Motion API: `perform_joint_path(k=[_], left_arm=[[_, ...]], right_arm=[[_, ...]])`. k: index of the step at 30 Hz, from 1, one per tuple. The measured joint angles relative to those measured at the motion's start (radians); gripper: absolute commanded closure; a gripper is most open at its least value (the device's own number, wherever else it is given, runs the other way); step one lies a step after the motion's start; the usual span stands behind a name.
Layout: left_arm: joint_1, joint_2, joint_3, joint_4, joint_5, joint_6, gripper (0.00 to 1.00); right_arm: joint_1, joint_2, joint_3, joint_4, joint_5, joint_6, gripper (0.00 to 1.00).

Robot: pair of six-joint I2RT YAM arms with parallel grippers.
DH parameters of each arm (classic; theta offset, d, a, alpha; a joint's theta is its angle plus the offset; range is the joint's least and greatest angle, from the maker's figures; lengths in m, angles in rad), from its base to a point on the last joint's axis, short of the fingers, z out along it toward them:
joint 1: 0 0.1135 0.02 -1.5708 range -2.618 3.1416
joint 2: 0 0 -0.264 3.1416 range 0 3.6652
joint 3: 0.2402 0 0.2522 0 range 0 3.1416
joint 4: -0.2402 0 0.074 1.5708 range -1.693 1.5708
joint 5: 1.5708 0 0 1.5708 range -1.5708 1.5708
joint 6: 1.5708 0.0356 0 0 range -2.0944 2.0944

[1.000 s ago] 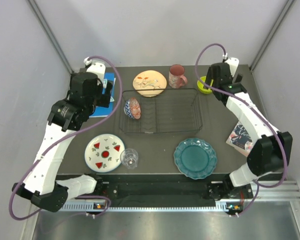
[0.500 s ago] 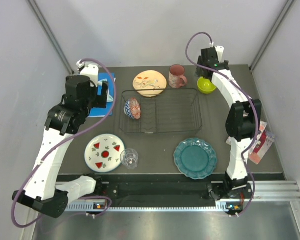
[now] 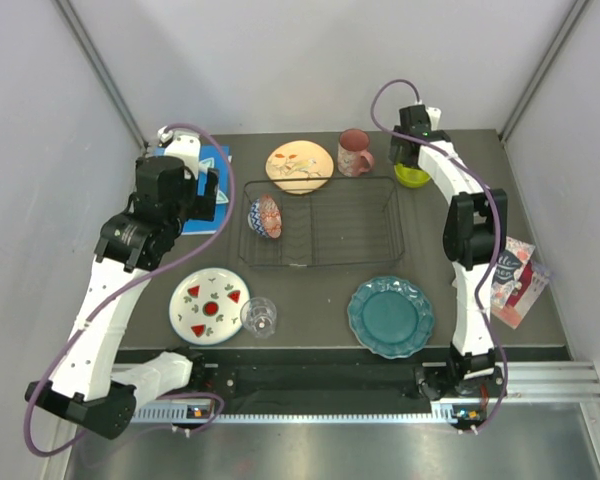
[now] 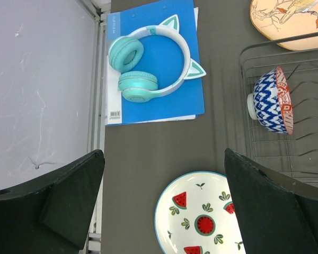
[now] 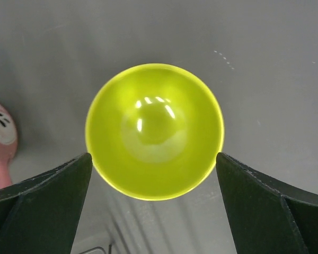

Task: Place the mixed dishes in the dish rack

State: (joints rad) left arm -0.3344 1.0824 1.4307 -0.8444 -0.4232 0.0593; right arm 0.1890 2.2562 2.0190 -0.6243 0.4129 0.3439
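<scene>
The black wire dish rack (image 3: pixel 325 225) sits mid-table with the red-patterned bowl (image 3: pixel 265 216) on its side at its left end. Behind it lie the cream floral plate (image 3: pixel 300 166) and the pink mug (image 3: pixel 354 152). My right gripper (image 3: pixel 411 156) hovers open straight over the lime-green bowl (image 5: pixel 154 129), one finger on each side of its rim. My left gripper (image 4: pixel 164 169) is open and empty, high above the table near the blue folder. A small glass (image 3: pixel 259 316) and the teal plate (image 3: pixel 390 316) rest near the front.
Teal cat-ear headphones (image 4: pixel 148 63) lie on a blue folder (image 4: pixel 172 100) at the back left. A printed card (image 3: pixel 512 280) lies by the right arm's elbow near the table's right edge. The walls stand close on both sides.
The right arm folded its elbow inward and brought its gripper over the lime-green bowl. The right arm has uncovered more of the card near the right edge. The left arm shifted slightly.
</scene>
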Motion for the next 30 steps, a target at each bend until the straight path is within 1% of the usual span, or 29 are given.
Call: perform_joint_path(k=[5,9,15,19,23,25,27,28,29,30], left_arm=[[0.001,0.002,-0.016,0.007,0.012,0.0,0.01],[0.001,0.006,-0.018,0.008,0.015,0.0,0.01],[0.001,0.006,-0.019,0.012,0.014,0.0,0.01],[0.001,0.006,-0.021,0.015,0.014,0.001,0.01],[0.002,0.006,-0.031,0.025,0.002,0.002,0.01],[0.003,0.006,-0.032,0.028,-0.005,0.004,0.01],[0.004,0.006,-0.034,0.032,-0.008,0.007,0.01],[0.004,0.006,-0.037,0.033,-0.01,0.008,0.01],[0.005,0.006,-0.039,0.034,-0.011,0.008,0.01],[0.005,0.006,-0.043,0.035,-0.011,0.01,0.01]], right_arm=[[0.007,0.004,0.01,0.017,-0.045,0.002,0.0],[0.011,0.031,0.054,0.036,-0.087,0.018,0.0],[0.017,0.113,0.146,0.062,-0.132,0.047,0.0],[0.018,0.155,0.156,0.064,-0.134,0.053,0.01],[0.011,0.182,0.156,0.061,-0.133,0.052,0.12],[0.007,0.186,0.152,0.061,-0.132,0.051,0.16],[0.003,0.186,0.145,0.066,-0.131,0.051,0.24],[0.0,0.186,0.139,0.072,-0.13,0.05,0.28],[-0.002,0.186,0.132,0.078,-0.13,0.05,0.38],[-0.003,0.186,0.121,0.084,-0.13,0.05,0.43]])
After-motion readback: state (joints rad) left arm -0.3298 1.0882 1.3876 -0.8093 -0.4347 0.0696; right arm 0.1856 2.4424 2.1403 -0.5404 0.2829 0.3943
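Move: The yellow-green bowl lies just ahead of my open right hand, about 4 cm farther out, 2 cm to the right and some 7 cm below. The pink mug stands roughly 14 cm to my right hand's left and 6 cm farther out; the dish rack's middle is about 22 cm left and 10 cm back. From my left hand the bowl is far off, around 31 cm ahead, 62 cm right and 30 cm down. I swing my right hand forward and left over the bowl, about 4 cm each way, rolling it some 10 degrees with its left side rising. Then I drop about 5 cm, easing slightly back to the right, to bring the fingers astride the bowl's left rim, one outside and one over the inside, and begin closing them by about a quarter. ##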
